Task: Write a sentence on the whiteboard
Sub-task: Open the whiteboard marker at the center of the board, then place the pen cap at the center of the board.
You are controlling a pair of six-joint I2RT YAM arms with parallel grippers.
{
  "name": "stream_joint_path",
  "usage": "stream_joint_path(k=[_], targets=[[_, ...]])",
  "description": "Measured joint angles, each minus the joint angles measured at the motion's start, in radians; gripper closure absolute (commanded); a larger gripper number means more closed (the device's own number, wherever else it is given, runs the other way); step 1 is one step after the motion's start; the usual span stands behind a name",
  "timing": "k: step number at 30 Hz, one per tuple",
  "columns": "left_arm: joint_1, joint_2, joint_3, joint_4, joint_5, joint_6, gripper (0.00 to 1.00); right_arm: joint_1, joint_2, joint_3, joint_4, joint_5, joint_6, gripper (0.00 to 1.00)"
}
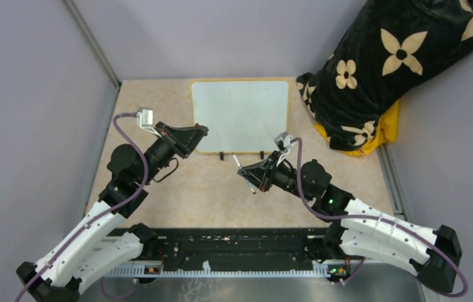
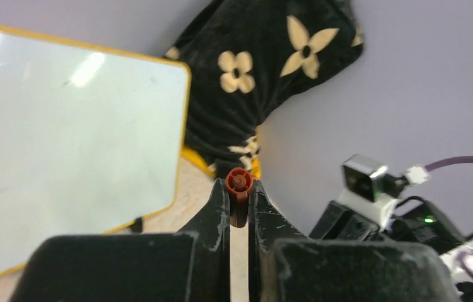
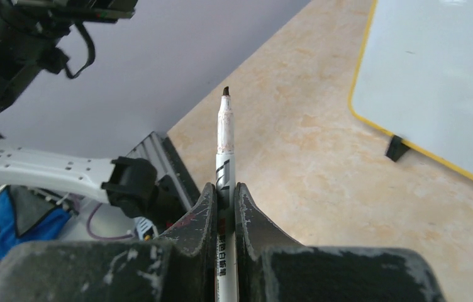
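Observation:
The whiteboard [image 1: 240, 116] stands at the back middle of the table, glossy white with a yellow frame and two black feet. Its face [image 2: 64, 138] is blank; no sentence shows on it. My left gripper [image 1: 201, 133] hovers by the board's lower left corner, shut on a reddish-brown marker cap [image 2: 238, 184]. My right gripper [image 1: 258, 174] hovers just in front of the board's near edge, shut on the white marker [image 3: 224, 141]. The marker is uncapped, and its dark tip [image 3: 226, 92] points left and toward the board [image 3: 435, 82].
A black cloth with cream flowers [image 1: 397, 69] lies heaped over something yellow at the back right, next to the board. Grey walls close in the table on the left, back and right. A black rail [image 1: 234, 248] runs along the near edge between the arm bases.

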State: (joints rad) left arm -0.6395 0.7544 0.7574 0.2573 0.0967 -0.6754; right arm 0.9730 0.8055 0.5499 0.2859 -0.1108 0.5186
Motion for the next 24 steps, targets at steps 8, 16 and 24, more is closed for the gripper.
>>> stream_joint_path(k=[8, 16, 24], targets=[[0.000, -0.015, -0.001, -0.395, -0.203, 0.078, 0.97, 0.000, -0.066, 0.015, -0.204, 0.290, -0.041, 1.00], [0.000, 0.054, -0.175, -0.554, -0.206, 0.078, 0.98, 0.000, -0.059, 0.015, -0.280, 0.401, -0.050, 1.00], [0.000, 0.345, -0.193, -0.547, -0.113, 0.051, 0.98, 0.000, -0.046, 0.015, -0.285, 0.409, -0.060, 1.00]])
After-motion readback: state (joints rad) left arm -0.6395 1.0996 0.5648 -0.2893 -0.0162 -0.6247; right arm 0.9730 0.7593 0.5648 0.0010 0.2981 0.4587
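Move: The left gripper already holds the red cap; the bare table it heads for lies about 37 cm below, some 4 cm left and 2 cm back. The left board foot is about 12 cm ahead, 1 cm right and 37 cm below. For the right gripper, holding the uncapped marker, the whiteboard's middle lies some 32 cm straight ahead and 25 cm below; the right board foot is about 18 cm ahead, 8 cm right, 26 cm below. Bring the left gripper steeply down about 30 cm towards the bare table in front of the whiteboard's left part, tipping the fingers to point down and keeping the red cap pinched. Meanwhile draw the right gripper with its marker some 6 cm right, 5 cm forward and 5 cm down, turning clockwise about 25 degrees, then ease off. ##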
